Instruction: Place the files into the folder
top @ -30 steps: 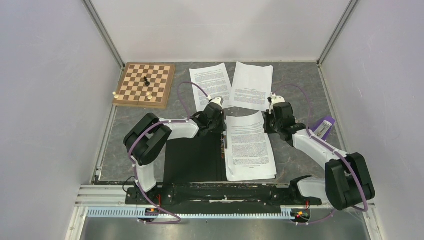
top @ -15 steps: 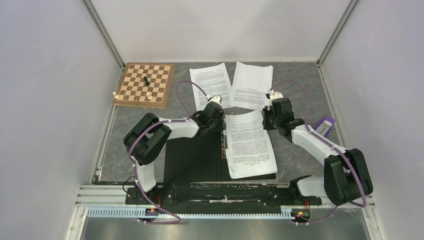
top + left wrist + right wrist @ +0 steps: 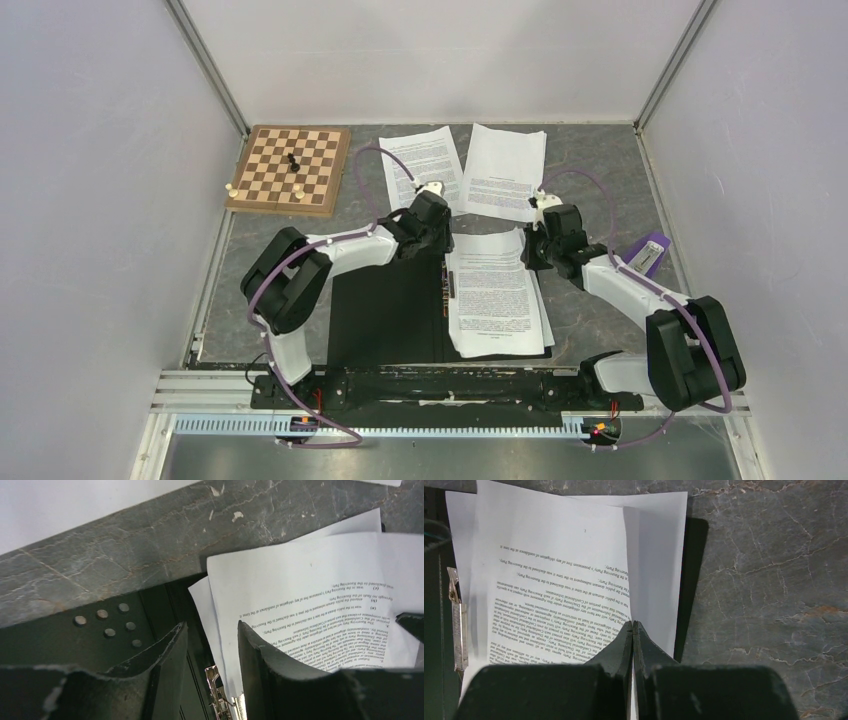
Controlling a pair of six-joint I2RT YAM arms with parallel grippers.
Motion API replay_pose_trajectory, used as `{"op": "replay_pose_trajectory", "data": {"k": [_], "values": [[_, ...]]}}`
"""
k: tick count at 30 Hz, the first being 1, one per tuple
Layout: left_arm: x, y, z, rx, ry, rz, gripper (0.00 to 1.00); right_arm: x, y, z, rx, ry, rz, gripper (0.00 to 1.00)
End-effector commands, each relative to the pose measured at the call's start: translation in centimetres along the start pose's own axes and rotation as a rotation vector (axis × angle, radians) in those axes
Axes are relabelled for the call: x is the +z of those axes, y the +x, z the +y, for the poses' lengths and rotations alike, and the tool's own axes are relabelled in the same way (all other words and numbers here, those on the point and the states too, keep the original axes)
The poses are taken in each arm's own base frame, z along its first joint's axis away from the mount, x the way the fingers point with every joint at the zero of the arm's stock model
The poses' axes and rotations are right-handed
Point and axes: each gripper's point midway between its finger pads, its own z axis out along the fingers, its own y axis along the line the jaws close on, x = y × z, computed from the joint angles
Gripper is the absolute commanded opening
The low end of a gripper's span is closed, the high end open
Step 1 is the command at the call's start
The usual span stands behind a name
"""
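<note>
The folder point(image 3: 385, 310) lies open, black inner faces up, with a metal clip point(image 3: 449, 285) at its spine. A printed sheet point(image 3: 495, 300) lies on its right half over another sheet point(image 3: 659, 540). My right gripper point(image 3: 532, 250) is shut on the top sheet's right edge near the far corner, which curls up; in the right wrist view the gripper point(image 3: 632, 625) pinches the paper point(image 3: 549, 570). My left gripper point(image 3: 440, 243) is open and empty above the spine's far end; in the left wrist view the gripper point(image 3: 210, 630) hangs over the clip point(image 3: 217, 690). Two more sheets point(image 3: 425, 160) point(image 3: 505, 170) lie at the back.
A wooden chessboard point(image 3: 290, 168) with a few pieces sits at the back left. A small purple object point(image 3: 648, 252) lies at the right beside my right arm. Walls close in the table on three sides.
My right gripper has barely moved, and the sheet still lies over the folder's right half. My left gripper has shifted slightly toward the back.
</note>
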Motion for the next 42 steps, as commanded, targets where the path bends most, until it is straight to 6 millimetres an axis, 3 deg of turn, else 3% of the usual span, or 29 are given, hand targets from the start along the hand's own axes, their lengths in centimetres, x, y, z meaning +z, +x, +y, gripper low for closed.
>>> {"op": "replay_pose_trajectory", "data": {"k": [1, 5, 10, 19, 28, 32, 34, 37, 42], "values": [[-2.0, -3.6, 1.2, -0.010, -0.097, -0.071, 0.49, -0.3, -1.0, 0.5, -0.012, -0.025, -0.048, 0.00], [-1.5, -3.6, 2.6, -0.048, -0.162, -0.040, 0.47, -0.5, -2.2, -0.4, -0.050, 0.030, -0.067, 0.00], [-0.7, -3.0, 3.1, -0.054, -0.184, -0.001, 0.36, 0.1, -3.6, 0.2, -0.084, 0.002, -0.073, 0.00], [1.2, -2.0, 3.5, -0.055, -0.203, 0.078, 0.11, 1.3, -3.4, 0.2, -0.165, 0.065, -0.023, 0.00], [3.0, -2.3, 2.3, -0.027, -0.168, 0.113, 0.05, 1.1, -2.7, -0.9, -0.191, 0.146, 0.004, 0.02], [3.4, -2.5, 1.9, -0.019, -0.160, 0.127, 0.03, 0.7, -2.4, -1.4, -0.157, 0.184, 0.020, 0.57], [3.4, -2.5, 1.9, -0.021, -0.160, 0.127, 0.03, 0.1, -2.3, -1.9, -0.138, 0.214, 0.018, 0.73], [3.6, -2.3, 1.9, -0.026, -0.158, 0.131, 0.02, -0.8, -1.6, -2.0, -0.094, 0.220, 0.023, 0.87], [3.6, -2.3, 1.8, -0.030, -0.154, 0.129, 0.02, -2.1, 2.2, -0.8, 0.004, 0.136, 0.061, 0.96]]}}
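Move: Left hand, half open, hovers with the top sheet's far left corner about 3 cm ahead, level sideways and some 3 cm below. The folder's clip lies about 10 cm back and 1 cm left of it; the leftover sheet is some 19 cm ahead and 7 cm left. Right hand still pinches the top sheet's right edge; the stack's right edge is about 3 cm to its right and 3 cm below. Bring the left gripper forward and left a few centimetres with a slight rise, then down about 4 cm while shutting its fingers, then slide it right some 2 cm to the top sheet's far left corner. With the right gripper, draw the held edge forward, then right about 2.5 cm, tilting that side down, and open wide to let go of it. ##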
